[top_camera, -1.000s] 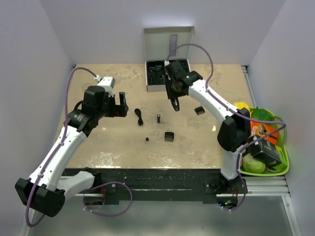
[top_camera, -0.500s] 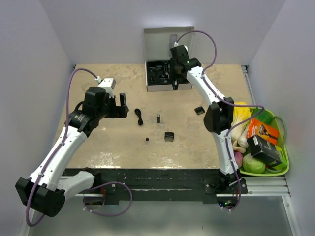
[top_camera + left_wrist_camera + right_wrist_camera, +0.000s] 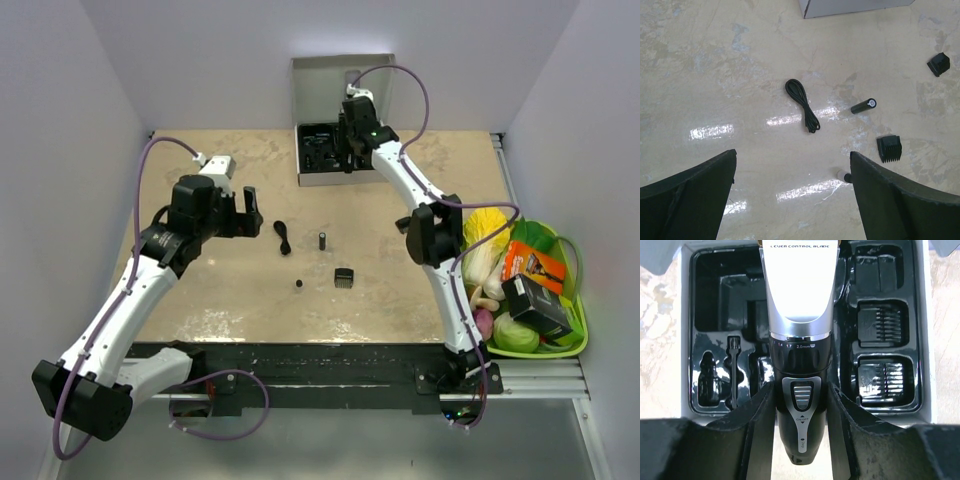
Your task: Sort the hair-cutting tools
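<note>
My right gripper point(image 3: 800, 390) is shut on the black-and-silver hair clipper point(image 3: 800, 340), gripping its dark handle just above the on/off switch. It hangs over the black moulded tray point(image 3: 710, 300) inside the white box point(image 3: 330, 178) at the back of the table. On the table lie a coiled black cord point(image 3: 802, 104), a short cylinder point(image 3: 863, 106), a comb guard point(image 3: 889, 149), a tiny round bit point(image 3: 842, 174) and another small black piece point(image 3: 939, 63). My left gripper point(image 3: 792, 160) hovers open over the table, left of the cord, holding nothing.
The tray's comb and brush compartments are empty. The box's lid point(image 3: 340, 85) stands upright against the back wall. A green basket point(image 3: 575, 300) with toy vegetables and a dark box point(image 3: 537, 305) sits at the right edge.
The right arm has carried the clipper from above the table just in front of the box back to over its tray. The left arm has stayed put.
</note>
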`<action>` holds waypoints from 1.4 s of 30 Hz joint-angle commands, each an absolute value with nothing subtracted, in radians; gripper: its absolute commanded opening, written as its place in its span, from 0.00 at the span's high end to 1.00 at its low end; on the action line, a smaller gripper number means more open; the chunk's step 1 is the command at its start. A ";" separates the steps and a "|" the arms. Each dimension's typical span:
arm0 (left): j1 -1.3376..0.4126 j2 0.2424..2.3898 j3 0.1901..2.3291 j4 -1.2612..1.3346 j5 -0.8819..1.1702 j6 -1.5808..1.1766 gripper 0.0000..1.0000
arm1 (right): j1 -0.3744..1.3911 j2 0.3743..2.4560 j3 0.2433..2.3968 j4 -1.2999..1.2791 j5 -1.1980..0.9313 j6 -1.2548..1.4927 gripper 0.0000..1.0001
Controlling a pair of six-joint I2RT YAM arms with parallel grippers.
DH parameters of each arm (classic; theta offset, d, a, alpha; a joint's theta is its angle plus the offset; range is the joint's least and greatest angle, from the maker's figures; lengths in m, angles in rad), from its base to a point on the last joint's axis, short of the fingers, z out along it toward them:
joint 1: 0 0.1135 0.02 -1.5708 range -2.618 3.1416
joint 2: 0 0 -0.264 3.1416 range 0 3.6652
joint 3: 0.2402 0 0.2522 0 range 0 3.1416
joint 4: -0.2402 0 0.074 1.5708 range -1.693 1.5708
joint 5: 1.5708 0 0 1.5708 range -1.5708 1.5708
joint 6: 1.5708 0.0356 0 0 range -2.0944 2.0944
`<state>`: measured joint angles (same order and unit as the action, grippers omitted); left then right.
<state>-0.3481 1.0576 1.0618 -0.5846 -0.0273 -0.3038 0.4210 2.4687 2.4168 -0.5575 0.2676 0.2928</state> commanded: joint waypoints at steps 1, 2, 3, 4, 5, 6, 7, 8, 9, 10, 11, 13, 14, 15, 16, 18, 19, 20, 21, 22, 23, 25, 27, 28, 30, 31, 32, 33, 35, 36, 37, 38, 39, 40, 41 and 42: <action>-0.348 1.066 1.052 -0.543 -0.009 -0.310 0.01 | 0.391 2.459 2.485 -0.414 0.268 0.278 1.00; -0.348 1.069 1.052 -0.543 -0.009 -0.308 0.01 | 0.385 2.459 2.479 -0.405 0.265 0.276 1.00; -0.348 1.072 1.054 -0.545 -0.012 -0.307 0.01 | 0.384 2.460 2.473 -0.384 0.268 0.273 1.00; -0.348 1.074 1.055 -0.546 -0.014 -0.307 0.01 | 0.382 2.461 2.462 -0.371 0.275 0.262 1.00; -0.347 1.075 1.057 -0.546 -0.015 -0.305 0.01 | 0.382 2.459 2.456 -0.348 0.278 0.258 1.00; -0.348 1.074 1.055 -0.548 -0.018 -0.305 0.01 | 0.377 2.459 2.453 -0.339 0.278 0.256 1.00; -0.348 1.077 1.057 -0.545 -0.018 -0.304 0.01 | 0.376 2.460 2.450 -0.331 0.279 0.256 1.00; -0.348 1.078 1.058 -0.546 -0.018 -0.304 0.01 | 0.371 2.467 2.451 -0.319 0.276 0.258 1.00; -0.348 1.081 1.058 -0.546 -0.018 -0.304 0.01 | 0.370 2.471 2.457 -0.319 0.275 0.256 1.00; -0.348 1.088 1.060 -0.545 -0.020 -0.304 0.01 | 0.367 2.479 2.476 -0.319 0.272 0.256 1.00; -0.348 1.089 1.060 -0.545 -0.018 -0.304 0.01 | 0.362 2.499 2.483 -0.322 0.270 0.256 1.00; -0.348 1.097 1.063 -0.546 -0.020 -0.302 0.01 | 0.357 2.513 2.503 -0.322 0.262 0.256 1.00; -0.348 1.098 1.063 -0.546 -0.021 -0.302 0.01 | 0.357 2.520 2.505 -0.321 0.259 0.255 1.00; -0.348 1.101 1.063 -0.545 -0.023 -0.302 0.01 | 0.357 2.531 2.505 -0.318 0.258 0.252 1.00; -0.348 1.104 1.063 -0.543 -0.025 -0.302 0.01 | 0.357 2.534 2.496 -0.308 0.258 0.247 1.00; -0.348 1.109 1.062 -0.540 -0.025 -0.304 0.01 | 0.357 2.546 2.491 -0.293 0.253 0.245 1.00; -0.348 1.111 1.062 -0.538 -0.023 -0.305 0.01 | 0.356 2.551 2.494 -0.291 0.242 0.245 1.00; -0.348 1.114 1.060 -0.537 -0.023 -0.305 0.01 | 0.357 2.556 2.496 -0.290 0.239 0.247 1.00; -0.348 1.114 1.060 -0.535 -0.025 -0.307 0.01 | 0.357 2.562 2.493 -0.290 0.236 0.245 1.00; -0.348 1.115 1.058 -0.534 -0.025 -0.307 0.01 | 0.356 2.563 2.494 -0.291 0.229 0.245 1.00; -0.348 1.118 1.058 -0.532 -0.025 -0.305 0.01 | 0.357 2.563 2.493 -0.296 0.226 0.244 1.00; -0.348 1.120 1.058 -0.532 -0.023 -0.307 0.01 | 0.356 2.559 2.471 -0.301 0.219 0.241 1.00; -0.348 1.123 1.060 -0.532 -0.020 -0.308 0.01 | 0.357 2.550 2.445 -0.299 0.204 0.239 1.00; -0.348 1.121 1.060 -0.532 -0.018 -0.307 0.01 | 0.357 2.539 2.418 -0.302 0.199 0.238 1.00; -0.348 1.120 1.060 -0.532 -0.015 -0.307 0.01 | 0.359 2.525 2.396 -0.321 0.189 0.236 1.00; -0.348 1.115 1.060 -0.535 -0.012 -0.308 0.01 | 0.359 2.517 2.373 -0.325 0.186 0.232 1.00; -0.348 1.112 1.058 -0.535 -0.011 -0.308 0.01 | 0.359 2.498 2.361 -0.340 0.190 0.230 1.00; -0.348 1.106 1.058 -0.537 -0.009 -0.308 0.01 | 0.359 2.491 2.340 -0.350 0.189 0.229 1.00; -0.348 1.098 1.060 -0.538 -0.005 -0.311 0.01 | 0.361 2.480 2.336 -0.398 0.183 0.225 1.00; -0.348 1.094 1.060 -0.540 -0.005 -0.311 0.01 | 0.362 2.476 2.332 -0.416 0.175 0.227 1.00; -0.348 1.082 1.058 -0.543 -0.006 -0.313 0.01 | 0.362 2.471 2.324 -0.432 0.170 0.224 1.00; -0.348 1.075 1.058 -0.545 -0.005 -0.316 0.01 | 0.364 2.464 2.310 -0.451 0.167 0.225 1.00; -0.348 1.069 1.057 -0.548 -0.005 -0.318 0.01 | 0.367 2.441 2.275 -0.457 0.167 0.225 1.00; -0.348 1.057 1.055 -0.549 -0.005 -0.318 0.01 | 0.368 2.431 2.258 -0.463 0.161 0.221 1.00; -0.348 1.051 1.055 -0.551 0.005 -0.321 0.01 | 0.371 2.419 2.244 -0.480 0.161 0.221 1.00; -0.348 1.048 1.055 -0.554 0.018 -0.322 0.01 | 0.373 2.396 2.217 -0.489 0.161 0.219 1.00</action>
<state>-0.3481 1.0958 1.0515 -0.5690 -0.0181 -0.3050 0.3580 2.5122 2.2768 -0.4110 0.1867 0.2401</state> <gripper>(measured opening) 0.991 0.412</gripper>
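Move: The right hand already holds the clipper, head forward, over the open case; the clipper recess has its middle about 6 cm ahead of this hand, 2 cm right and 8 cm below. At tray height too, the comb slots lie some 4 cm ahead and 7 cm right, the small brush about 2 cm ahead and 5 cm left; the lid stands roughly 15 cm straight ahead. From the idle left hand the recess is about 32 cm ahead, 21 cm right, 16 cm down. With the clipper still gripped, the right hand carries it forward towards the lid about 5 cm and 3 cm to the right, lifting slightly as the fingers tip up, then sinks some 7 cm down towards the recess. Once low, with the clipper coming to bear on the tray, it draws back about 3 cm towards the robot and tips the fingers down some 10 degrees, dragging the case along without opening the grip. ##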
